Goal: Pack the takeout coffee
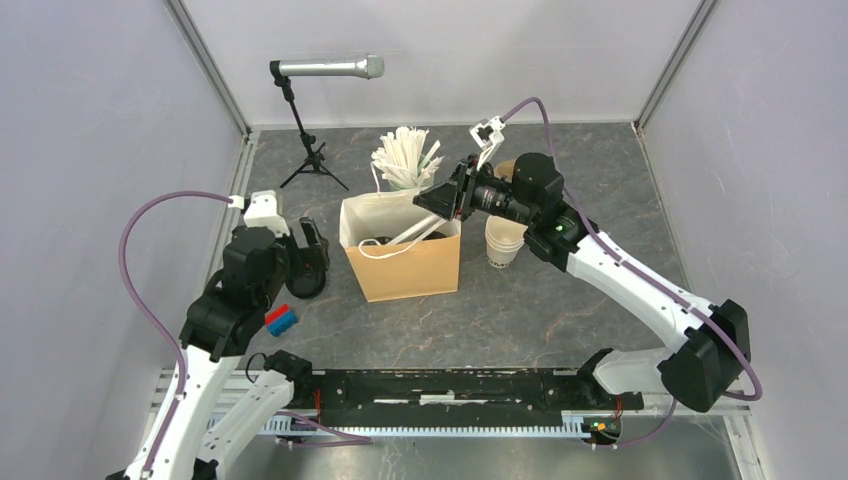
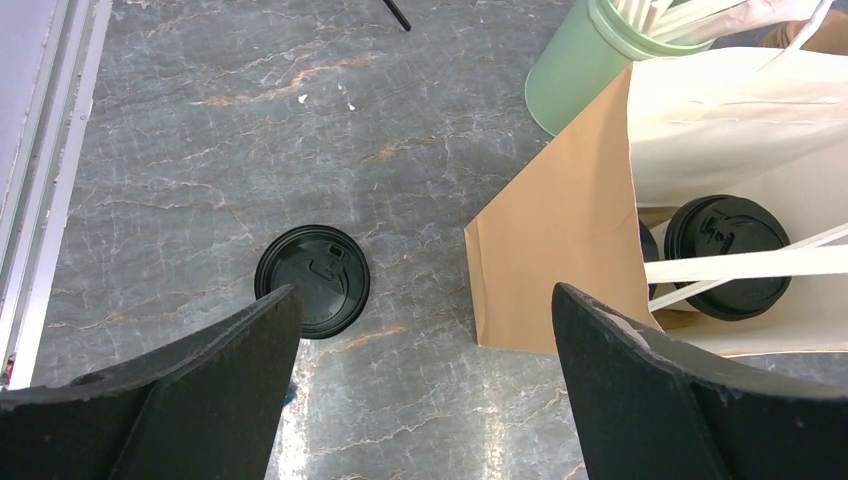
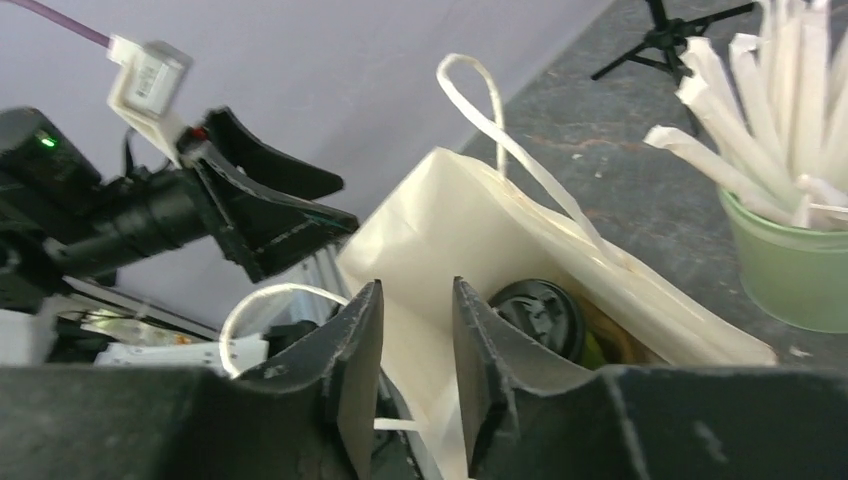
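One loose black takeout coffee cup point(image 2: 312, 280) lid lies on the table left of the brown paper bag point(image 2: 550, 260). My left gripper point(image 2: 422, 295) hovers above the table between that lid and the bag, jaws wide open and empty. Inside the bag stands a black-lidded cup point(image 2: 728, 255), with olive-green showing below its lid point(image 3: 540, 315). A second lid edge point(image 2: 648, 262) peeks out beside it. My right gripper point(image 3: 412, 295) is at the bag's top right rim point(image 1: 452, 222), jaws a narrow gap apart, the bag's white inner wall showing between them.
A mint-green cup of white sticks point(image 1: 405, 165) stands behind the bag. A stack of lidless cream cups point(image 1: 505, 243) sits to the bag's right, under my right arm. A microphone on a small tripod point(image 1: 310, 150) stands at the back left. The bag's white handles point(image 3: 480, 95) stick up.
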You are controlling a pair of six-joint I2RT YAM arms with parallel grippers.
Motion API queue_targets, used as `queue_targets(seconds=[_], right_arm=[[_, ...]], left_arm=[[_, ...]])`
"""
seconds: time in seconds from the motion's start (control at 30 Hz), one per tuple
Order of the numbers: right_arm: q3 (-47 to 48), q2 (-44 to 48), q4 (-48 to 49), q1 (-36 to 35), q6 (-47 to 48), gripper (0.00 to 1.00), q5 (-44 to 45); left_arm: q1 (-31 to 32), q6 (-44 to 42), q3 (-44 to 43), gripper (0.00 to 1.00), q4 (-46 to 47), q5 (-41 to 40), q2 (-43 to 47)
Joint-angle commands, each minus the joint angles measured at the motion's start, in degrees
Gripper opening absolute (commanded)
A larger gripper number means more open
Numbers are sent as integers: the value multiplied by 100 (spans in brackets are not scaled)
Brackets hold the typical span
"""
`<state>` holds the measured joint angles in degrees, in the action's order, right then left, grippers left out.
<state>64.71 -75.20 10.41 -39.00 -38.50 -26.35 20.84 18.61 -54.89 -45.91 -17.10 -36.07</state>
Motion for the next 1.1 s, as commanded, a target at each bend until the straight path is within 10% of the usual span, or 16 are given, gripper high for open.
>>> queue_targets(seconds=[0.0,0.17,0.23,0.43,0.8,1.07], right_arm=[[473,253,-817,127,739,45,602],[1564,264,-2398,579,1520,72,1352],[1959,254,-2960,617,1994,98,1701],[2489,439,-4130,620,3136,98,2595],[872,2175,-3611,622,2382,98,3660],[641,2488,-3927,622,2323,98,3995]], left_arm=[[-29,-132,4,100,153,-93,-28],[-32,-51,-501,100,117,71,-197],[-28,-20,-955,100,126,223,-374],[-36,-57,-1933,100,229,674,-798],[-30,-102,-2235,100,651,2469,-531],[-32,68,-2012,100,435,2163,-156]])
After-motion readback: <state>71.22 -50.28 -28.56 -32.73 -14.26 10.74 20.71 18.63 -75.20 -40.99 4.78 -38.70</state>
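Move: The right hand, its fingers just beginning to part at the upper end of a wrapped straw, is over the right part of the paper bag, whose middle lies about 5 cm to its left, level with it and some 18 cm down. The paper cups stand roughly 17 cm to its right and 3 cm ahead, the straw holder 13 cm ahead and 2 cm left. From the open left hand the bag is about 18 cm right, 3 cm ahead and 10 cm lower. The right fingers spread wide and let go of the straw over the bag, while the hand first slips some 6 cm forward, then lifts a little and swings about 20 cm right to the paper cups' side, drawing back again and turning some 40 degrees clockwise. The left hand, empty and wide open, climbs about 15 cm beside the bag's left side, shifting some 6 cm right, with its fingers tipping up and turning clockwise about 20 degrees each. ##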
